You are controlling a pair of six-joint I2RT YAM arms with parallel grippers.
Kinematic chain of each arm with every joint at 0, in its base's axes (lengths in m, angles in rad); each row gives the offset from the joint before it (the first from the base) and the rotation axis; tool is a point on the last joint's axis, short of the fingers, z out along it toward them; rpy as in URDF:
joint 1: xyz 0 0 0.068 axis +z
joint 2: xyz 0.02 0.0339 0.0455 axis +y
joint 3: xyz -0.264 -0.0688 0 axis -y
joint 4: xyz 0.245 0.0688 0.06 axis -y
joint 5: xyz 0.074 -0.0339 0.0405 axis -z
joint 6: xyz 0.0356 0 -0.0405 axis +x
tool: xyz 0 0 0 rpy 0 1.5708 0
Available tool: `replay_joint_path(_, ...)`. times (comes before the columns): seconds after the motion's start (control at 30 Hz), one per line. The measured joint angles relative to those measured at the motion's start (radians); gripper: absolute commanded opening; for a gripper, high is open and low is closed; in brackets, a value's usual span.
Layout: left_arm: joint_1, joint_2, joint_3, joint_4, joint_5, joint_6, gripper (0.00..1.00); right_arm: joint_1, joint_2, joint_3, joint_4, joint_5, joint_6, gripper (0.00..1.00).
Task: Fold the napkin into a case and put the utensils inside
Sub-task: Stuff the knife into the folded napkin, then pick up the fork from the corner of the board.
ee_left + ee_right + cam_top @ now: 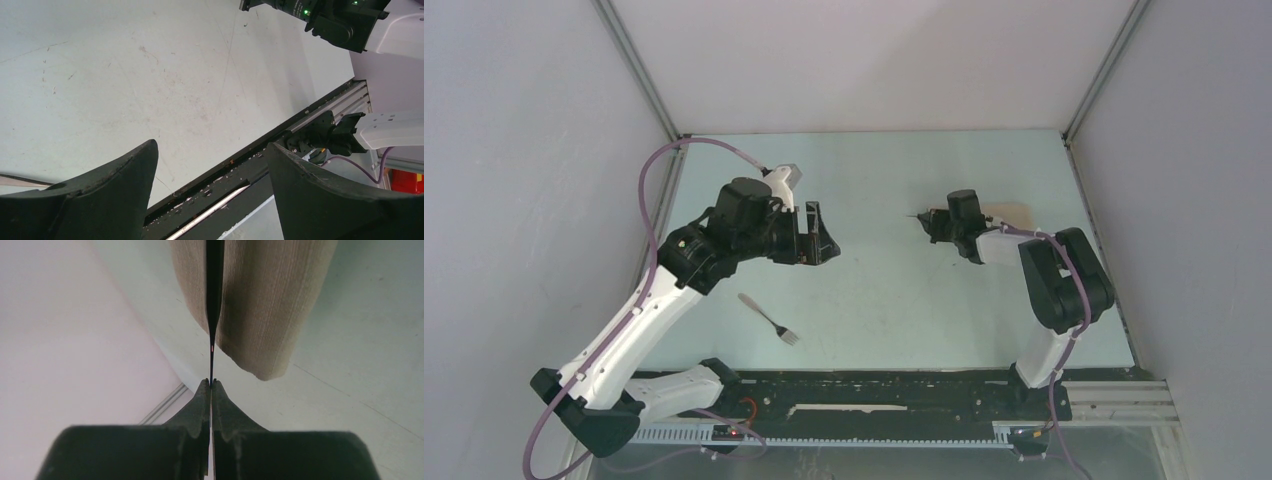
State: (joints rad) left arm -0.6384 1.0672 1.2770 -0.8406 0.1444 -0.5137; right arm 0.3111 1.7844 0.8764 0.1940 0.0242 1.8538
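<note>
The tan napkin [260, 300] lies folded at the back right of the table, and in the top view only a strip of the napkin [1011, 213] shows behind the right arm. My right gripper [929, 223] [211, 382] is shut on a thin black utensil [214, 300]. Seen edge-on, the utensil runs from the fingertips up across the folded cloth. A pale grey fork [769, 318] lies loose on the table in front of the left arm. My left gripper [822, 232] [212, 145] hangs open above the table's middle left, with nothing between its fingers.
The pale green table [884, 290] is boxed in by white walls at the left, back and right. A black rail [874, 390] [260, 160] runs along the near edge between the two arm bases. The right arm's elbow [1064, 270] stands over the table's right side.
</note>
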Motion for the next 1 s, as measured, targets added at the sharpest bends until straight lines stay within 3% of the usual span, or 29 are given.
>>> replay_joint_path(1.0, 0.004, 0.011, -0.012, 0.031, 0.043, -0.001, 0.86, -0.167, -0.045, -0.055, -0.032, -0.071, -0.154, 0.00)
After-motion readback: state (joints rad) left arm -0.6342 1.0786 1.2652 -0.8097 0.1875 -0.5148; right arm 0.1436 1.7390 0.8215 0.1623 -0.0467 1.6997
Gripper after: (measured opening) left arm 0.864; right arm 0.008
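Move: The folded napkin lies lengthwise to the right of the right hand, which still holds the knife: its middle is about 13 cm to the right, 1 cm farther out and some 3 cm below. Its near end starts only 2 cm to the right of the hand, at the same depth and height as the middle. From the idle left hand, the napkin's middle is roughly 37 cm to the right, 18 cm ahead and 25 cm below. The knife, still pinched near one end with its length reaching rightward over the cloth, is carried lengthwise along the folded napkin by the right hand. The hand travels about 6.5 cm to the right, bringing the fingers over the napkin's left end, and sinks about 1 cm; the fingers stay shut and the wrist hardly turns. ##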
